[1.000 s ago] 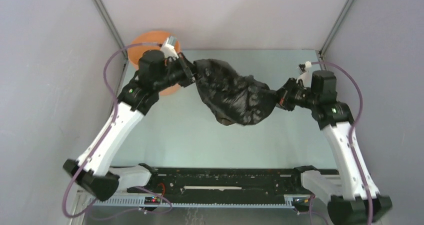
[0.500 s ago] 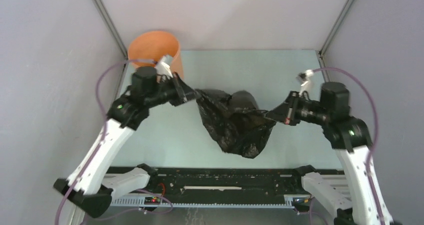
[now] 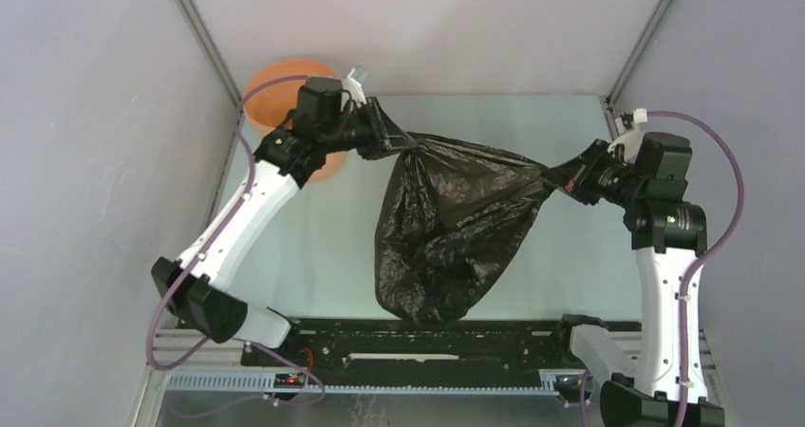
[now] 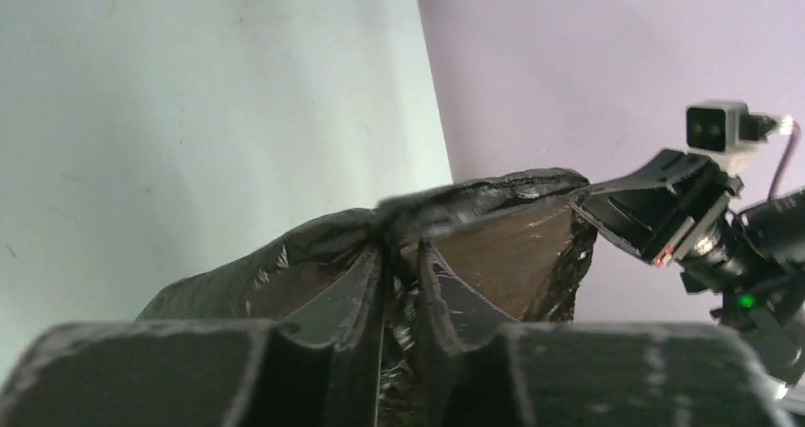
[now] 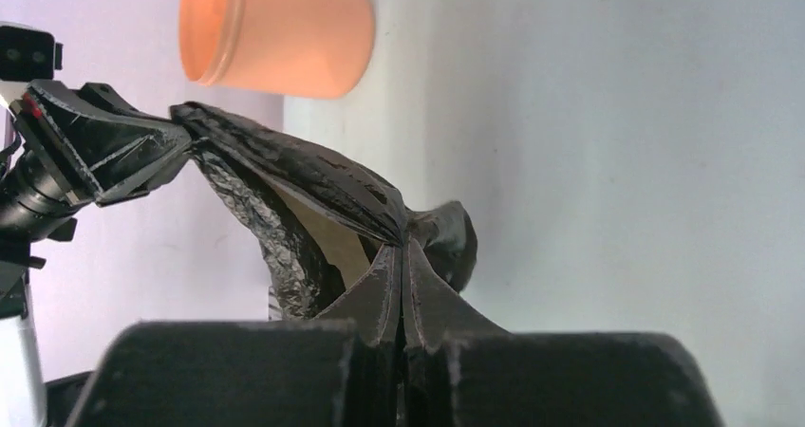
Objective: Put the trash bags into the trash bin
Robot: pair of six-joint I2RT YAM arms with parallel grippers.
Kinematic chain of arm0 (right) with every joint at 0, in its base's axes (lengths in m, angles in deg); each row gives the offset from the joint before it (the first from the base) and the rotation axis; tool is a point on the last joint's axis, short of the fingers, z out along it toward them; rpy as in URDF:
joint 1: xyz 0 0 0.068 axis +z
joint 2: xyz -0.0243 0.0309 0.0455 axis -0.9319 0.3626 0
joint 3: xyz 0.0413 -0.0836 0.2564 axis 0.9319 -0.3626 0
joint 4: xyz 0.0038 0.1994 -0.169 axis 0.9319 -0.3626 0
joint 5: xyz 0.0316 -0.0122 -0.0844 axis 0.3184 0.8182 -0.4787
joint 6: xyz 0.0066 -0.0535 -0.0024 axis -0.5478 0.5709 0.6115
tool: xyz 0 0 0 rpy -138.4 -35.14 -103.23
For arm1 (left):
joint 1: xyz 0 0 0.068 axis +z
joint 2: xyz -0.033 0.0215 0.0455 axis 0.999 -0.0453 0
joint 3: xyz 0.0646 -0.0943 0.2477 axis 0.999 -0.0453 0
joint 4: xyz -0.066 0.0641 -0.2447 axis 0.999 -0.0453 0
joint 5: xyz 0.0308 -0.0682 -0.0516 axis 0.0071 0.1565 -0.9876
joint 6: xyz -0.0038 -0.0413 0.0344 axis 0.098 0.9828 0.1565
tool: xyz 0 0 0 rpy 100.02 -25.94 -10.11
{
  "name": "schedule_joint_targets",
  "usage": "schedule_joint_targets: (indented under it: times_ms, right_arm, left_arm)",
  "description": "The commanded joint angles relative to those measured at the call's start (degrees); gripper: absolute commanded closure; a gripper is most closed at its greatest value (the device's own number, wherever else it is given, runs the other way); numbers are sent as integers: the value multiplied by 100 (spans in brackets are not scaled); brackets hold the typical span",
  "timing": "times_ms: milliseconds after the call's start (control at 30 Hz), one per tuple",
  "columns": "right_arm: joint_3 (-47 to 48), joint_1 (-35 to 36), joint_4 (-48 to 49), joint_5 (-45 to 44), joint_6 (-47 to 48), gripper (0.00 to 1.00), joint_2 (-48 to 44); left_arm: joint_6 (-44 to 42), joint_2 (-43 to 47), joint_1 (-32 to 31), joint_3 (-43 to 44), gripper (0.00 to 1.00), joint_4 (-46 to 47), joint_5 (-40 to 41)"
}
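The glossy black trash bag (image 3: 451,228) hangs stretched in the air between both grippers, its body drooping toward the near edge. My left gripper (image 3: 406,143) is starting to open on the bag's left upper edge (image 4: 399,247). My right gripper (image 3: 553,178) is shut on the bag's right upper edge (image 5: 403,232). The bag's mouth is pulled wide and its brownish see-through inside shows in both wrist views. The orange trash bin (image 3: 285,83) stands at the far left corner, mostly hidden behind my left arm; it also shows in the right wrist view (image 5: 280,33). The bag is to the right of the bin.
Grey enclosure walls close in the pale table (image 3: 570,123) on the left, back and right. A black rail (image 3: 408,346) runs along the near edge between the arm bases.
The right gripper rose and both moved to the right, lifting the bag and stretching it wide. The bag now hangs long and open. The left arm again covers much of the bin.
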Motion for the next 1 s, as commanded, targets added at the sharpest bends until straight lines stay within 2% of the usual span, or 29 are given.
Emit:
schedule_joint_targets:
  times_ms: [0, 100, 167, 267, 367, 433, 500, 667, 967]
  right_arm:
    - [328, -246, -434, -651, 210, 100, -211]
    - [682, -324, -781, -1199, 459, 100, -176]
    - [934, -334, -990, -1473, 545, 100, -140]
    - [1215, -339, -1212, -1707, 617, 100, -113]
    - [1199, -343, -1253, -1622, 627, 100, -167]
    - [1015, -340, -1090, -1354, 636, 100, -252]
    - [901, -335, -932, -1046, 616, 100, -298]
    - [883, -327, -857, -664, 485, 100, -316]
    - [813, -223, -723, -406, 436, 100, -266]
  left_arm:
    - [-83, 59, 2, 677, 66, 0, -442]
    - [-439, 40, 71, 893, 44, -278, -415]
    - [-628, 86, 219, 930, 32, -538, -319]
    - [-782, 413, 672, 649, 23, -810, 12]
    - [-852, 806, 1308, 265, 18, -1087, 569]
    - [-759, 1058, 1736, -14, 16, -1388, 1255]
    - [-524, 1254, 2204, -319, 10, -1550, 1783]
    - [182, 1135, 3162, -505, 7, -1968, 3070]
    - [447, -212, 3548, 383, 0, -1888, 3605]
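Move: The orange trash bin lies to the left hand's left by about 25 cm and 18 cm farther out, its middle some 21 cm lower; from the right hand it is about 53 cm left and 24 cm ahead, some 20 cm lower. The black trash bag hangs stretched between the fingers, its middle about 9 cm right, 11 cm back and 13 cm below the left hand, and 19 cm left, 4 cm back and 13 cm below the right. Letting go of the trash bag's rim, the left fingers open wide; the hand then swings about 30 cm left and a little forward, rising slightly before sinking below its starting height, and turns some 60 degrees counter-clockwise to end at the bin's near left side. The right keeps its pinch, drawing the bag about 5 cm to the right and up slightly, then easing halfway back left. ##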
